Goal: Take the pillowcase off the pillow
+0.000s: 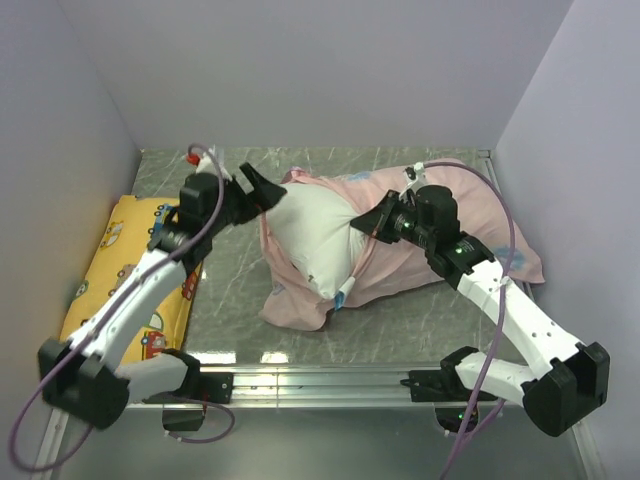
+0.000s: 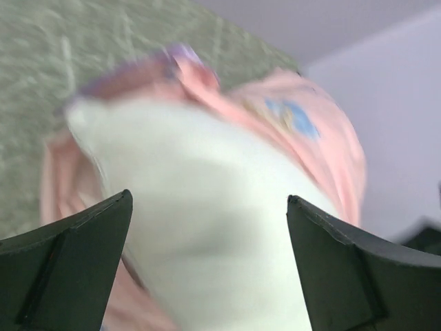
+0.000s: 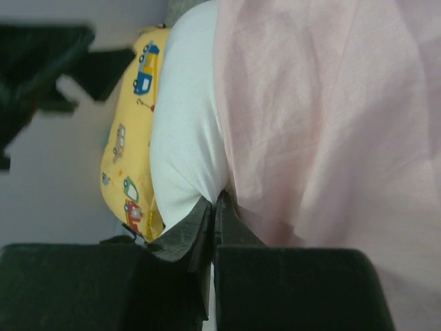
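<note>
The white pillow (image 1: 310,230) lies mid-table, its left half bare and its right half inside the pale pink pillowcase (image 1: 400,268), which is bunched around it and spreads to the right. My left gripper (image 1: 268,192) is open at the pillow's bare far-left end; in the left wrist view the pillow (image 2: 193,158) fills the wide gap of that gripper (image 2: 210,200), with the pillowcase (image 2: 296,117) behind. My right gripper (image 1: 378,222) is shut on the pillow's white cloth, beside the pillowcase's open edge. The right wrist view shows that gripper (image 3: 217,198) pinched where the pillow (image 3: 186,124) meets the pillowcase (image 3: 331,124).
A yellow cushion (image 1: 125,260) printed with vehicles lies along the left wall, under my left arm, and appears beyond the pillow as the cushion (image 3: 127,152) in the right wrist view. Grey walls close in the marble-patterned table (image 1: 230,290) on three sides. A metal rail (image 1: 320,380) runs along the near edge.
</note>
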Tool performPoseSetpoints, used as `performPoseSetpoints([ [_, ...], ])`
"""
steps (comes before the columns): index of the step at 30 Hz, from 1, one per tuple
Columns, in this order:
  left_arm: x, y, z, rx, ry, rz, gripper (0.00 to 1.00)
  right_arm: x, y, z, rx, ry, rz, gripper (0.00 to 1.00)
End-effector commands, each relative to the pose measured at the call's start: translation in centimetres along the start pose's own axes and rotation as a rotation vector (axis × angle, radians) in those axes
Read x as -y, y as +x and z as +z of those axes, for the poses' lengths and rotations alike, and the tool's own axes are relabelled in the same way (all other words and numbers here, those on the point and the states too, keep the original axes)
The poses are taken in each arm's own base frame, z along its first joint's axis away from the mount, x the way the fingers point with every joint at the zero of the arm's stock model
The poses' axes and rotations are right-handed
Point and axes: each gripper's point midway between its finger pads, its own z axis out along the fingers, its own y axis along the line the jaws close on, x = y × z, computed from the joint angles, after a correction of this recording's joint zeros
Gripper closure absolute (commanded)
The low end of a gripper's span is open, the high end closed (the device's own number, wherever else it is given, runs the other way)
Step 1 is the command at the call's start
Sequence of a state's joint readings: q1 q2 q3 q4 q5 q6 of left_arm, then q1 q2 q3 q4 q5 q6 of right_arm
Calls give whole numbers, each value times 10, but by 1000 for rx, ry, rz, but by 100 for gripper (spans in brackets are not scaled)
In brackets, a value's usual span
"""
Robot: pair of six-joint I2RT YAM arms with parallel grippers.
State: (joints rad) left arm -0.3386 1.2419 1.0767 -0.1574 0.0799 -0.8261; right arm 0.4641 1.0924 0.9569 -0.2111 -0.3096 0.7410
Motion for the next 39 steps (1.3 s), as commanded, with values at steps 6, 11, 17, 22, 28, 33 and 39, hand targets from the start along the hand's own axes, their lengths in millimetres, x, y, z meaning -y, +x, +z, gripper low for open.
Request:
performPoseSetpoints([
  [6, -6, 81, -72, -73, 59, -56, 1, -57, -71, 4, 256, -138, 44, 100],
  [11, 15, 108, -76, -119, 185, -84, 1, -70, -62, 20, 234, -130, 17, 100],
  [17, 46, 132, -65, -158, 262, -73, 1, -68, -38, 46, 168, -85, -24, 100],
  [22, 48, 142, -55, -152, 295, -92, 1, -74, -19, 59, 99, -104, -37, 100],
  [28, 32, 154, -22, -148, 181, -77, 1, -95, -3, 60, 47, -121, -96, 100],
  [33, 37, 135, -8, -82, 126, -81, 99, -71, 4, 58, 35, -16, -153, 100],
  [39, 39, 114, -2, -21, 43, -89, 100, -40, -19, 20, 116, 189, -272, 44],
])
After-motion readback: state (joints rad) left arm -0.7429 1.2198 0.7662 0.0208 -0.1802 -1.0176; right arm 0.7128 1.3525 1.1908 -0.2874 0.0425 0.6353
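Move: The bare white pillow's near end lies about 12 cm back, 14 cm to the right and 11 cm below the open left gripper. From that gripper, the pillowcase's loose near flap is some 16 cm back, 8 cm right and 24 cm down. The closed right gripper already pinches the pillow beside the pink rim; from it, the near end is about 4 cm back, 9 cm left and 9 cm below, and the bulk of the pillowcase some 22 cm right, 6 cm ahead and 16 cm down. Bring the open left gripper back about 13 cm, down and to the right, then ease it forward while sinking onto the pillow's near end; pinch the white fabric and lift slightly. Meanwhile carry the pillow with the right gripper about 7 cm left and slightly forward, then let go, opening halfway and rising a little. ##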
